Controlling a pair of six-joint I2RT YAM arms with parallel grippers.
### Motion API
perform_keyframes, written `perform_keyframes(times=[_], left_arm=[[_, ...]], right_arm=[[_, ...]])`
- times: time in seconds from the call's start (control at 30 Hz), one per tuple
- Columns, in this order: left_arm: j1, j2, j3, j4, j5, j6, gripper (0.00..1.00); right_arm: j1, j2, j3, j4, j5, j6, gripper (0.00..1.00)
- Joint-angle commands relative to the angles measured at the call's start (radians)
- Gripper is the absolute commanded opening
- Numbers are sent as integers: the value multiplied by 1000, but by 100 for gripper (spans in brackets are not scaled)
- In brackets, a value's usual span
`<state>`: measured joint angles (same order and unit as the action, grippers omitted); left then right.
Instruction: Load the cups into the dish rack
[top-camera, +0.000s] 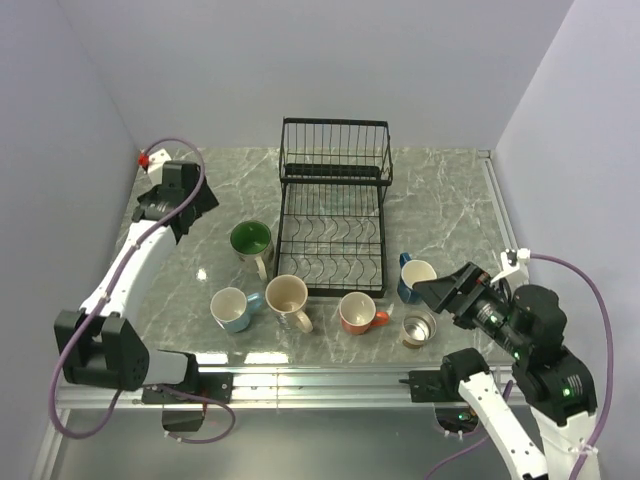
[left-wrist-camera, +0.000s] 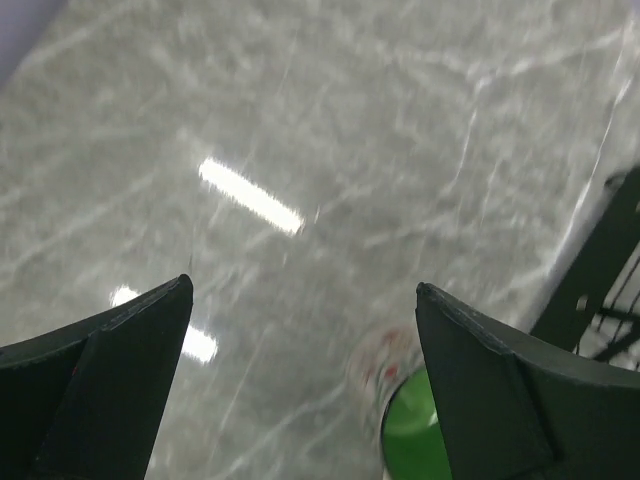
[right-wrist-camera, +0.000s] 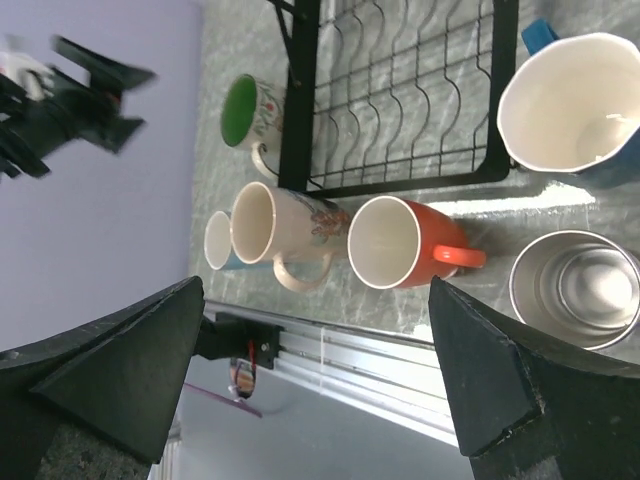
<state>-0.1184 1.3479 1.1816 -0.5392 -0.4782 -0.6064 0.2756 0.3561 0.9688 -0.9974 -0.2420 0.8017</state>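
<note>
The black wire dish rack (top-camera: 333, 205) stands at the table's middle back with nothing in it. Six cups stand around it: green-inside (top-camera: 251, 240), light blue (top-camera: 231, 309), cream (top-camera: 288, 298), orange (top-camera: 357, 312), steel (top-camera: 419, 328) and dark blue (top-camera: 416, 277). My left gripper (top-camera: 198, 213) is open and empty, above the table left of the green-inside cup (left-wrist-camera: 415, 430). My right gripper (top-camera: 428, 289) is open and empty, beside the dark blue cup (right-wrist-camera: 570, 105) and above the steel cup (right-wrist-camera: 575, 288). The orange cup (right-wrist-camera: 395, 243) also shows in the right wrist view.
A small red and white piece (top-camera: 152, 157) sits on my left arm's wrist. An aluminium rail (top-camera: 300, 385) runs along the near edge. Walls close the left, back and right sides. The rack's edge (left-wrist-camera: 610, 270) shows at the right of the left wrist view.
</note>
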Motion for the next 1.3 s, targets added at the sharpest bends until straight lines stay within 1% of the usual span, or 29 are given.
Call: perform_keyframes(times=[0.0, 0.03, 0.1, 0.13, 0.2, 0.27, 0.33, 0.37, 0.4, 0.47, 0.53, 0.67, 0.77, 0.8, 0.87, 0.9, 1.0, 1.13, 1.27], left_arm=[[0, -128, -10, -166, 73, -67, 99], [2, -142, -17, -165, 135, -75, 99], [2, -179, -56, -148, 200, -88, 99], [2, -191, -75, -128, 278, -64, 99], [0, -202, -111, -101, 323, -69, 99], [-7, -191, -125, -91, 377, -76, 98], [-33, -150, -125, -91, 363, -81, 93], [-71, -130, -113, -96, 348, -79, 92], [-92, -87, -105, -110, 308, -79, 90], [-136, -41, -80, -126, 274, -93, 87], [-153, 14, -77, -117, 271, -102, 82], [-175, 85, -92, -104, 263, -122, 75], [-175, 134, -96, -104, 251, -130, 61], [-175, 145, -96, -104, 250, -128, 47], [-175, 174, -97, -90, 254, -121, 33], [-176, 183, -99, -84, 257, -118, 20], [-176, 211, -99, -73, 274, -116, 0], [-176, 220, -96, -73, 289, -93, 0], [-156, 153, -51, -110, 280, -55, 0]], right_arm=[[4, -48, -15, 5, -18, 4, 100], [5, -63, -37, 8, -38, 10, 100], [7, -87, -53, -1, -59, 24, 100], [5, -97, -54, -12, -48, 25, 100], [2, -120, -39, -44, -2, 1, 100], [4, -123, 10, -82, 42, -21, 100], [5, -114, 48, -130, 69, -58, 100], [5, -109, 57, -141, 70, -68, 100], [5, -100, 65, -161, 70, -82, 100], [4, -98, 82, -171, 75, -85, 99], [5, -101, 97, -181, 86, -82, 99], [5, -114, 108, -196, 119, -68, 99], [5, -117, 104, -201, 125, -64, 99], [5, -117, 100, -199, 130, -64, 99], [5, -114, 94, -198, 135, -65, 99], [4, -109, 91, -198, 138, -67, 99], [5, -97, 90, -187, 142, -68, 99], [5, -85, 82, -170, 138, -65, 99], [5, -74, 82, -147, 118, -53, 99]])
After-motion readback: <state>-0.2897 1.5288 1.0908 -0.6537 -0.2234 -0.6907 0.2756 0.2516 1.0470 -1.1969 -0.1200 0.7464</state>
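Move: The green-lined cup stands roughly 14 cm to the right of the open left hand, 5 cm back and about 16 cm below; from the right hand it is some 30 cm left, 21 cm ahead and 23 cm below. The dish rack's middle is about 16 cm right of that cup and 3 cm farther out. The tan mug lies 12 cm nearer the base and 7 cm right of the cup, the light blue cup 14 cm nearer and 5 cm left. The green-lined cup gets pinched by its left rim: the open left hand first draws back about 5 cm, then swings right and sinks some 12 cm to it, tipping its fingers down about 20 degrees and turning somewhat clockwise. The fingers close nearly shut, one inside the wall and one outside. The right hand, empty and open, eases back and right. ##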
